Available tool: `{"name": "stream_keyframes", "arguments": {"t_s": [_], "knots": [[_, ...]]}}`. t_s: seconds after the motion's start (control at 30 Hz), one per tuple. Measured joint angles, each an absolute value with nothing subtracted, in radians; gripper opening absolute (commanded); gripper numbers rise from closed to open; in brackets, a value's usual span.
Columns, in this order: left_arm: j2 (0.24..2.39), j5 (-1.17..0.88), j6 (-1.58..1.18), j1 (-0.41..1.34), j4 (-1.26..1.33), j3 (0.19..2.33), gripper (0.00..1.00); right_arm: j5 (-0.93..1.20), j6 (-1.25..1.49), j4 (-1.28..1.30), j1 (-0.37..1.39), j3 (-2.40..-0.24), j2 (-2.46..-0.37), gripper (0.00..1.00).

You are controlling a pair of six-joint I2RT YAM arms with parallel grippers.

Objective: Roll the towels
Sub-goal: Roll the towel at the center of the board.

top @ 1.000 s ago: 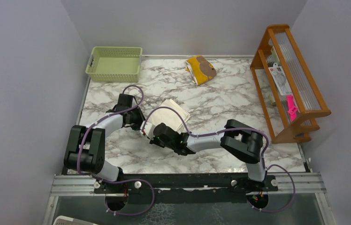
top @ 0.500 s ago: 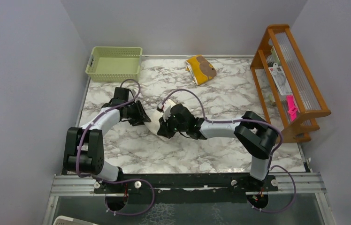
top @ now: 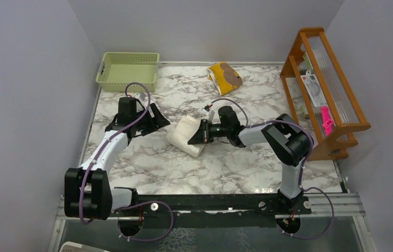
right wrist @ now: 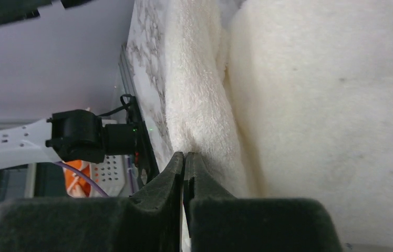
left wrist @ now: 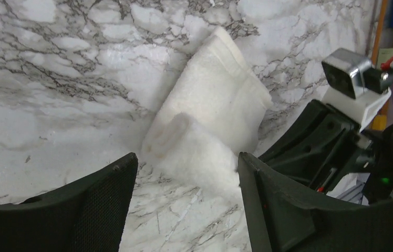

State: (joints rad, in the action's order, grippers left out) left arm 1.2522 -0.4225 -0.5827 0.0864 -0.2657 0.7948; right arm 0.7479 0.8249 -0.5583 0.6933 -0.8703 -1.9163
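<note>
The cream-white towel (top: 186,135) lies part-rolled in the middle of the marble table, with a thick roll at its near end (left wrist: 194,152). My left gripper (top: 161,119) stands open just left of it, and its fingers (left wrist: 92,205) are apart on either side of the roll's end without touching it. My right gripper (top: 200,133) is shut, and its tips (right wrist: 184,157) seem to pinch a thin fold of the towel's right edge (right wrist: 299,105). The mustard-yellow towel (top: 224,77) with the brown patch lies folded at the back of the table.
A pale green basket (top: 128,71) stands at the back left corner. A wooden rack (top: 324,89) with cards and a pink item fills the right side. The right arm's wrist camera (left wrist: 349,73) sits to the right of the towel in the left wrist view.
My left gripper has opened, let go of the cream towel and risen. The right gripper has swung right and farther back, and the towel now lies rolled between them.
</note>
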Motion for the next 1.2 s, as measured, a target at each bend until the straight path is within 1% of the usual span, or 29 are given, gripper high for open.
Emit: {"name": "stream_keyframes", "arguments": {"t_s": [0.13,0.3,0.53,0.63,0.67,0.73,0.8,0.83,0.87,0.9,0.97,1.0,1.03,1.1,1.2], "knots": [[1.250,-0.455,-0.609,0.088,-0.224,0.709,0.72,0.791,0.920,-0.583,0.644,-0.873,-1.974,0.01],[1.232,-0.476,-0.645,0.115,-0.198,0.631,0.72,0.820,1.011,-0.584,0.641,-0.892,-2.040,0.01],[1.245,-0.488,-0.717,0.196,-0.095,0.566,0.70,0.854,1.074,-0.572,0.640,-0.931,-2.101,0.01],[1.298,-0.488,-0.736,0.234,-0.047,0.556,0.68,0.858,1.076,-0.561,0.639,-0.940,-2.106,0.01],[1.325,-0.487,-0.739,0.243,-0.028,0.554,0.65,0.859,1.076,-0.551,0.639,-0.946,-2.107,0.01],[1.375,-0.478,-0.740,0.246,-0.007,0.554,0.55,0.859,1.071,-0.533,0.639,-0.954,-2.107,0.01],[1.423,-0.457,-0.739,0.246,0.013,0.555,0.42,0.859,1.063,-0.515,0.639,-0.963,-2.107,0.01],[1.437,-0.456,-0.736,0.245,0.021,0.558,0.34,0.859,1.056,-0.503,0.639,-0.968,-2.107,0.01],[1.450,-0.448,-0.728,0.244,0.027,0.566,0.20,0.859,1.046,-0.492,0.639,-0.974,-2.107,0.01],[1.464,-0.440,-0.725,0.244,0.031,0.575,0.12,0.859,1.033,-0.477,0.640,-0.982,-2.107,0.01],[1.486,-0.439,-0.718,0.248,0.035,0.596,0.01,0.856,0.994,-0.445,0.640,-1.002,-2.104,0.01],[1.492,-0.437,-0.712,0.248,0.034,0.608,0.00,0.849,0.966,-0.426,0.640,-1.011,-2.099,0.04],[1.496,-0.435,-0.706,0.249,0.030,0.620,0.00,0.839,0.933,-0.405,0.640,-1.021,-2.091,0.14],[1.501,-0.426,-0.693,0.250,0.012,0.646,0.00,0.798,0.844,-0.346,0.640,-1.034,-2.059,0.30],[1.502,-0.382,-0.664,0.246,-0.029,0.688,0.00,0.676,0.663,-0.212,0.658,-1.032,-1.937,0.54]]}}
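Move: The white towel's roll, lying aslant, has its left end about 4 cm back, 5 cm right and 10 cm below the open left hand. The unrolled tail lies some 1 cm ahead and 11 cm right of that hand; the yellow towel is roughly 18 cm ahead and 25 cm right, the basket 21 cm ahead and 12 cm left. From the shut right hand, the roll's middle is about 1 cm ahead, 2 cm left and 4 cm below. Back, right and down comes the open left hand, about 5 cm back and rightward and some 10 cm down in all, then it pinches the roll's left end and draws it forward nearly 3 cm. The right hand, fingers shut, sinks 4 cm onto the roll, rolling about 20 degrees about its fingers' line, and stays there; as it leaves it rolls back, opens partly and rises forward. ##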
